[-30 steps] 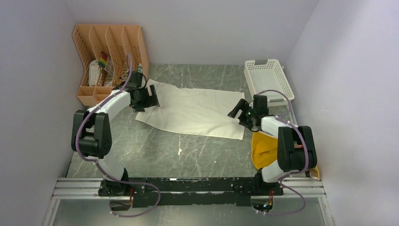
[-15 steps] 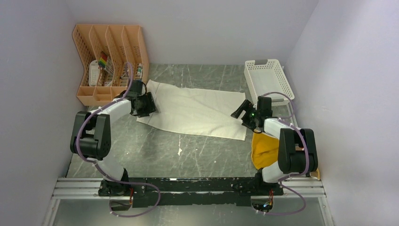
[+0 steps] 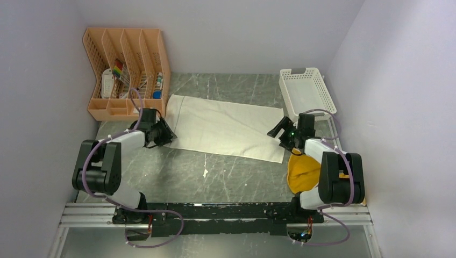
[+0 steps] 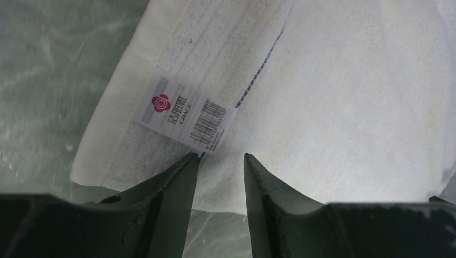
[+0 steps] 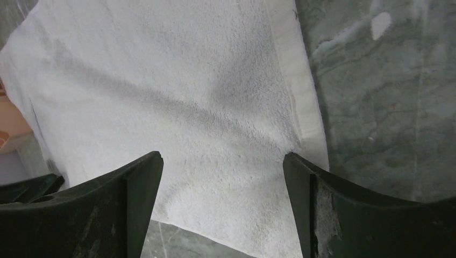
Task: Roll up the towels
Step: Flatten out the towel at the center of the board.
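The cream-white towel (image 3: pixel 226 126) lies spread flat across the middle of the table. At its left end my left gripper (image 3: pixel 164 133) sits low, jaws narrowed to a small gap with nothing pinched between them. In the left wrist view the left gripper (image 4: pixel 221 157) points over the near hem of the cream-white towel (image 4: pixel 333 97), beside a printed label (image 4: pixel 185 115). Wide open, my right gripper (image 3: pixel 277 130) hovers over the towel's right end. The right wrist view shows the right gripper (image 5: pixel 223 156) above the cream-white towel (image 5: pixel 177 91). A mustard-yellow towel (image 3: pixel 303 172) lies bunched by the right arm.
An orange slotted file organiser (image 3: pixel 126 59) stands at the back left, close behind the left arm. A white mesh basket (image 3: pixel 306 88) sits at the back right, just beyond the right gripper. Grey walls close in both sides.
The left gripper moved nearer, and its jaws narrowed from wide open. The towel's raised left corner now lies flat. The right gripper shifted slightly right, and the towel with it.
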Tool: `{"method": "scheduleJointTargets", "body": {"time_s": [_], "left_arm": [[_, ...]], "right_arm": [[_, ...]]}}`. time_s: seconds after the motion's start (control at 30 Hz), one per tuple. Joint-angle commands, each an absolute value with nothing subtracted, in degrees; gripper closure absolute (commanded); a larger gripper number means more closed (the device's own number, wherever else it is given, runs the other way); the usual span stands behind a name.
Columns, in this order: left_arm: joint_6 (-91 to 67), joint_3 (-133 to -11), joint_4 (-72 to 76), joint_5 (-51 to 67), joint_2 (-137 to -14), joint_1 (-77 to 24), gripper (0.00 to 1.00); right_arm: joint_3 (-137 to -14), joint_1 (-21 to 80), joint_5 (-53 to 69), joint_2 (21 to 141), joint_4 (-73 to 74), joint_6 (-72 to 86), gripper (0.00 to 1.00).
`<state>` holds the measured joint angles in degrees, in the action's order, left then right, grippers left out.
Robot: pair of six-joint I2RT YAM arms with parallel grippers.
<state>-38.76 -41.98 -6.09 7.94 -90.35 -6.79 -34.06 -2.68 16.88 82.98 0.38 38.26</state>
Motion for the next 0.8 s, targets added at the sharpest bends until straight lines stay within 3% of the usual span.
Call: {"method": "scheduleJointTargets", "body": {"time_s": [0.0,0.23,0.47,0.57,0.77], "left_arm": [[-43.9,-32.2,-14.0,7.4,-88.6,-6.7,0.49],[-47.7,-22.6,-19.3,8.4,-79.8,-6.7,0.49],[-50.6,-24.5,-26.8,8.7,-73.5,-9.1,0.51],[-49.7,-30.6,-31.1,5.1,-72.7,-11.9,0.51],[-39.0,-54.0,-38.7,-4.1,-78.6,-13.8,0.52]], "right_arm": [[-31.6,-5.1,11.3,83.6,13.2,35.7,0.14],[-29.8,-5.8,11.0,81.3,15.4,35.2,0.14],[-27.3,-5.7,11.1,76.5,19.6,34.9,0.13],[-28.8,-4.4,8.4,73.0,20.3,35.1,0.14],[-39.2,1.8,-0.9,71.1,18.9,34.0,0.14]]}}
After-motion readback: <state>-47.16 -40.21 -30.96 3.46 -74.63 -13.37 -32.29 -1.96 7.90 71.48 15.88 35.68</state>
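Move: The cream towel lies spread between the hands, both hands' fingertips on its ends. Its middle is about 19 cm right of the left hand and 5 cm farther out, and about 18 cm left of the right hand and 4 cm ahead, a centimetre or two lower. From the right hand, the white basket stands some 20 cm ahead and 12 cm right; the yellow towel lies about 17 cm back and 13 cm right. Both hands drag the cream towel back under their fingertips, left about 10 cm, right about 5; then left lifts. ##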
